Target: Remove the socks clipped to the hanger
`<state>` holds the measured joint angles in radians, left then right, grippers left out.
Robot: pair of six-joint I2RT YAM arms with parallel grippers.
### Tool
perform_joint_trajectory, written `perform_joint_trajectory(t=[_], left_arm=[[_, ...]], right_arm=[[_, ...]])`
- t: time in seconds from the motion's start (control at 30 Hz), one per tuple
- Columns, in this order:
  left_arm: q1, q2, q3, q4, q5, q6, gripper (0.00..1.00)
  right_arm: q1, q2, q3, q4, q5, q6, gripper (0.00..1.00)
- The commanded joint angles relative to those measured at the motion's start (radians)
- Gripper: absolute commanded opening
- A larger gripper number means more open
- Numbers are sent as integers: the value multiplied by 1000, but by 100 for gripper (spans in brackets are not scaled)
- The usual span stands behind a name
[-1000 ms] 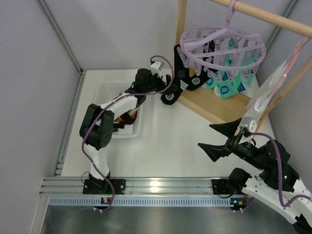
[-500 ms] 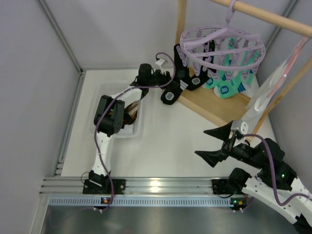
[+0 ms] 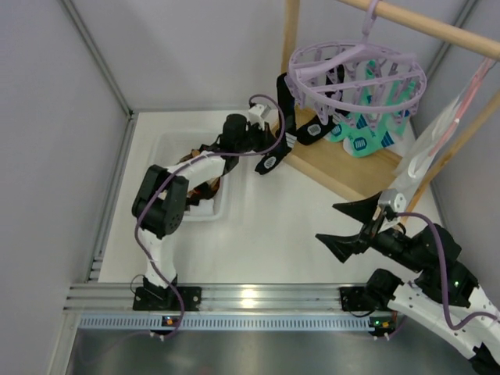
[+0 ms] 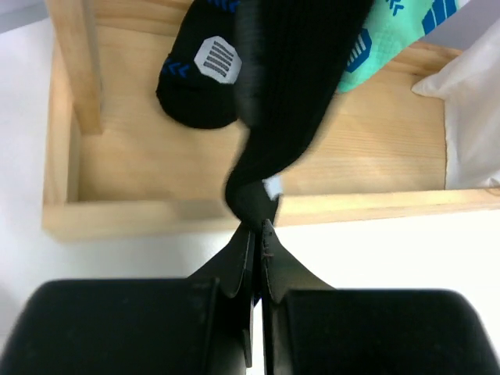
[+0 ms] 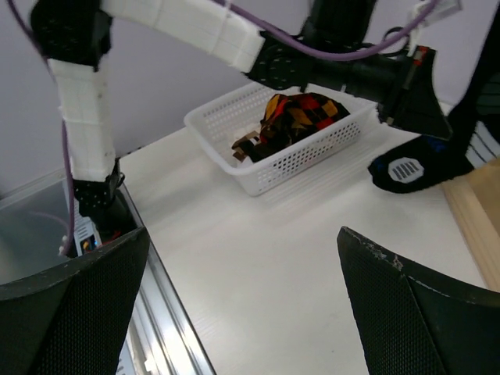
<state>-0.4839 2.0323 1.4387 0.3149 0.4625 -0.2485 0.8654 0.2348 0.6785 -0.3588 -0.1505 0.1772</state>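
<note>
The lavender hanger (image 3: pixel 355 74) hangs by its hook from the wooden rack's rail. Black socks (image 3: pixel 306 129) and mint-teal socks (image 3: pixel 363 139) hang from its clips. My left gripper (image 3: pixel 264 148) is shut on the lower end of one black sock (image 3: pixel 269 162), which stretches up to the hanger. In the left wrist view the gripper (image 4: pixel 256 230) pinches that twisted black sock (image 4: pixel 289 94); another black sock (image 4: pixel 205 78) and a mint sock (image 4: pixel 391 31) hang behind. My right gripper (image 3: pixel 349 226) is open and empty low over the table, also in its wrist view (image 5: pixel 242 289).
A white basket (image 3: pixel 176 148) at the left holds argyle socks (image 5: pixel 297 117). The rack's wooden base (image 4: pixel 234 183) and post (image 3: pixel 291 31) stand behind the held sock. A white bag (image 3: pixel 437 133) hangs at the right of the rack.
My left arm has shifted its elbow and drawn the held black sock's toe slightly nearer and to the left. My right gripper has wavered slightly and stays open.
</note>
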Motion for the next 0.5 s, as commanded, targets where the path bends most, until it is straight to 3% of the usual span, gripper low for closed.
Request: perform_joint_trajectory(t=[0.0, 0.27, 0.47], left_arm=[[-65, -264, -136, 73, -307, -3, 0], [-335, -595, -447, 67, -804, 35, 0], [-579, -681, -489, -9, -1071, 80, 0]], right_arm=[[-9, -26, 12, 55, 113, 38, 99], [-9, 38, 118, -6, 379, 169, 99], [-11, 153, 282, -67, 482, 179, 99]])
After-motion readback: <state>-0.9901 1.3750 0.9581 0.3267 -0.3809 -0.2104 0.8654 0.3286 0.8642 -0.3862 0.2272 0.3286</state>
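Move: The left fingers are already shut on a black sock, just above its foot. From this hand, the hanger's ring is centred about 20 cm right, 4 ahead and 30 above; the second black sock's foot hangs some 15 cm right, 7 ahead and 5 below. The basket sits about 27 cm left, 5 back and 13 lower. From the open right hand, the held sock is some 34 cm ahead, 15 left and 17 below. Keeping its pinch on the black sock, the left hand drags it back towards the base by about 18 cm, rising some 10 cm mostly in the first half, out from under the hanger's left side; the wrist turns counter-clockwise and the fingers level out. The right hand, still wide open and empty, goes up about 6 cm, forward and right some 4 cm each, swinging 20 degrees clockwise. ##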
